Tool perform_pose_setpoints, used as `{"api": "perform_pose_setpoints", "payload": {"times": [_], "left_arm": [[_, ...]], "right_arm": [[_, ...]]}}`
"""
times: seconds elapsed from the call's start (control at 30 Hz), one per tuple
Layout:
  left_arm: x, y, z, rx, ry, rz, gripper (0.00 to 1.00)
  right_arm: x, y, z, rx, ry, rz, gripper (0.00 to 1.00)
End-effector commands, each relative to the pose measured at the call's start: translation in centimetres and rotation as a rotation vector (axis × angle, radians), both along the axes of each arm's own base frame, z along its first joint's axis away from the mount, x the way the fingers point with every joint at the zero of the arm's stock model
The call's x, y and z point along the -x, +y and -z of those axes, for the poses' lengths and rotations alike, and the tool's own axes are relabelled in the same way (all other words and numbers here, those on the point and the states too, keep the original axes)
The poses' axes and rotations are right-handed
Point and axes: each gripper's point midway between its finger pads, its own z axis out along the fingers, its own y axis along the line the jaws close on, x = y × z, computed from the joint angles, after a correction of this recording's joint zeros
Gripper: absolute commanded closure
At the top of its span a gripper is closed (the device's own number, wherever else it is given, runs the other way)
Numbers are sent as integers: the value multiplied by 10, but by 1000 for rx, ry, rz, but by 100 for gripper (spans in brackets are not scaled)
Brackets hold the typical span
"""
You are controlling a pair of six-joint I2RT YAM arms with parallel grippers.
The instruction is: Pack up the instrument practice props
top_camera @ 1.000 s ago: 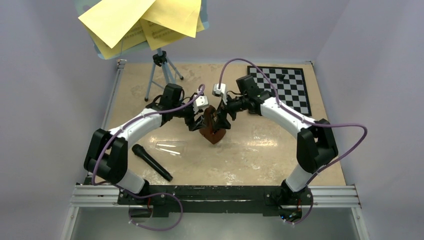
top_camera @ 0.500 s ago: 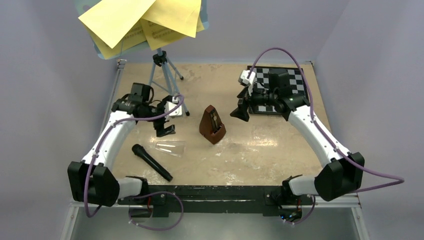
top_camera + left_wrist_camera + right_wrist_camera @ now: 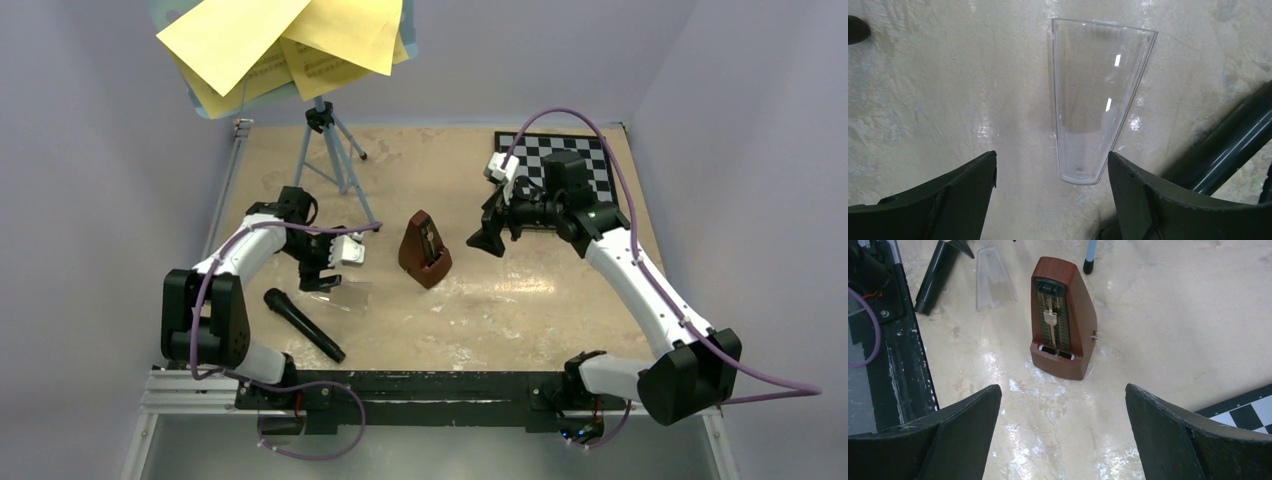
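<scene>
The brown pyramid metronome stands upright mid-table with its pendulum face uncovered. My right gripper hovers just right of it, open and empty. My left gripper is low over the table to the metronome's left, open, its fingertips either side of the narrow end of a clear plastic cover without touching it. The light-blue tripod music stand stands at the back left. Its tray carries yellow sheet-music pages.
A black microphone lies near the front left, beside the clear cover. The black-and-white chessboard lies at the back right, behind my right arm. One tripod foot rests just left of the metronome.
Both grippers have left the metronome, which now stands alone. My left gripper swung left, then came down over the clear cover. The right one backed off to the right.
</scene>
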Motion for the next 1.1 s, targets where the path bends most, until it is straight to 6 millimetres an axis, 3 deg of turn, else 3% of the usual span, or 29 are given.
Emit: {"api": "perform_pose_setpoints", "payload": {"times": [0.0, 0.17, 0.47, 0.7, 0.93, 1.07], "left_arm": [[-7, 3, 11, -31, -44, 91, 15], [8, 9, 22, -64, -37, 165, 16], [5, 24, 47, -156, -81, 164, 17], [17, 27, 58, -165, -74, 187, 24], [24, 29, 57, -172, -54, 163, 44], [20, 25, 44, -149, -53, 117, 54]], "right_arm": [[6, -5, -8, -5, -15, 24, 1], [8, -7, -11, 5, -14, 25, 1], [1, -4, -14, 2, -7, 31, 1], [-5, -3, -11, 5, -2, 37, 1], [-2, -4, -15, 15, -10, 29, 1], [0, -7, -22, 30, -41, 12, 1]]}}
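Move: The clear cover lies flat on the table, its middle about 5 cm below the left hand, some 3 cm back and 4 cm to the right, narrow end nearest the fingers. From this hand the microphone is about 11 cm back and 5 cm left, the tripod's near foot some 13 cm ahead and 12 cm right, and the metronome 23 cm right, 3 cm ahead. From the right hand the cover lies about 34 cm left, level with it, 24 cm below. The left fingertips come onto the two side edges of the clear cover's narrow end. For this the hand sinks about 5 cm while shifting some 3 cm left, then eases back with the open fingers closing to roughly half their span; the wrist steepens and turns clockwise, each by under 10 degrees. ##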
